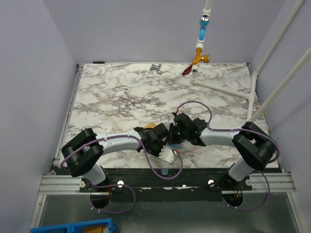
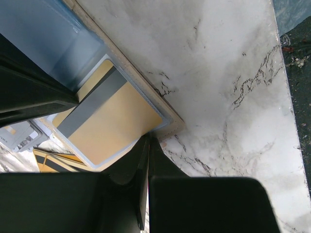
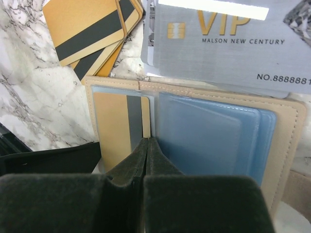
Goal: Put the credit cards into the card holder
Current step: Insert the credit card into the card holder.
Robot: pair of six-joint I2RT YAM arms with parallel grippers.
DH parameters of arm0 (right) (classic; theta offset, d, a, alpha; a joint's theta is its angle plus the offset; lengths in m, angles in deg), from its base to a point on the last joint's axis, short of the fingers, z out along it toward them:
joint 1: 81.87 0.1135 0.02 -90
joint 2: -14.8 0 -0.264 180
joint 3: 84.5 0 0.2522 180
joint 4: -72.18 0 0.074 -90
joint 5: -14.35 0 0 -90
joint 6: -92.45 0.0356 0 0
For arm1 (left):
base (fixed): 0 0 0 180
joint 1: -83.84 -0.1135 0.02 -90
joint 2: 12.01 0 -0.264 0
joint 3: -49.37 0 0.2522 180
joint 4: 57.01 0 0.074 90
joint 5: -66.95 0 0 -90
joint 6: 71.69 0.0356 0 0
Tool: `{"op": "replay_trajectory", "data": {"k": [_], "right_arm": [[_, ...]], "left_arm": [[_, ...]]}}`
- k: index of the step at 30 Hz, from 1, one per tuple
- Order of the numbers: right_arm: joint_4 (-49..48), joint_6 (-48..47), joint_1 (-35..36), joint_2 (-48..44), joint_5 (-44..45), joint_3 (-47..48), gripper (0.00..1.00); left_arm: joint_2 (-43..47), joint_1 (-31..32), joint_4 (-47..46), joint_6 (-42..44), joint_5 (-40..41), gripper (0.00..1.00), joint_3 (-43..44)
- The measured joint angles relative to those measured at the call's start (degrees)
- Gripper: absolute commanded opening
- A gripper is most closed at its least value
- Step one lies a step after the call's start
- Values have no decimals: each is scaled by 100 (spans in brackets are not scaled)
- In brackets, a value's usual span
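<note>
The card holder [image 3: 287, 141] lies open on the marble, tan with clear blue sleeves [image 3: 209, 136]. A gold credit card with a grey stripe [image 3: 112, 131] sits in its left sleeve, also seen from the left wrist [image 2: 116, 121]. My right gripper [image 3: 147, 141] is shut, its tips on the holder's middle fold. My left gripper [image 2: 148, 139] is shut too, with its tips at the holder's tan corner [image 2: 173, 124]; whether it pinches that edge is unclear. A silver VIP card [image 3: 228, 43] and a fanned stack of gold cards [image 3: 87, 29] lie just beyond the holder.
Both arms meet at the near middle of the marble table [image 1: 146, 92]. White pipes [image 1: 228, 88] with a brass valve [image 1: 199, 59] stand at the back right. A small metal piece [image 1: 155, 68] lies at the back. A blue bin [image 1: 73, 227] sits below the table's near edge.
</note>
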State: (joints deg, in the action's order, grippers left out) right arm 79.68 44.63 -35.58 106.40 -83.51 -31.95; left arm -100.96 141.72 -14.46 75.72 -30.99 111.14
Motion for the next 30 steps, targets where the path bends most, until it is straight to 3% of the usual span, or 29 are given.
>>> {"op": "replay_trajectory", "data": {"k": [16, 20, 26, 30], "right_arm": [[164, 2, 105, -269, -227, -114, 1], [492, 33, 144, -680, -221, -214, 11], [925, -42, 0, -874, -33, 101, 16], [1034, -192, -400, -846, 118, 549, 34]], "left_arm": [[44, -289, 153, 2, 13, 15, 31], [94, -474, 452, -26, 22, 24, 107], [345, -656, 992, -273, -107, 26, 531], [514, -686, 1322, -551, -433, 27, 907]]}}
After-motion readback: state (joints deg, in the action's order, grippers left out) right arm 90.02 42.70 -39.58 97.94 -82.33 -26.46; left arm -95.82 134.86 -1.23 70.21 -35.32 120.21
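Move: Both closed grippers are at the credit card already in the card holder's pocket: its middle lies about 4 cm ahead and 3 cm right of the left hand, and 2 cm back and 2 cm left of the right hand. From the right hand, the blue pockets lie level, some 5 cm right; the loose gold cards 7 cm ahead, 5 cm left; the silver card 6 cm ahead, 4 cm right. All lie about fingertip height. Left hand shifts left, right hand back, about 3 cm; then both rise some 5 cm off the holder, opening. ##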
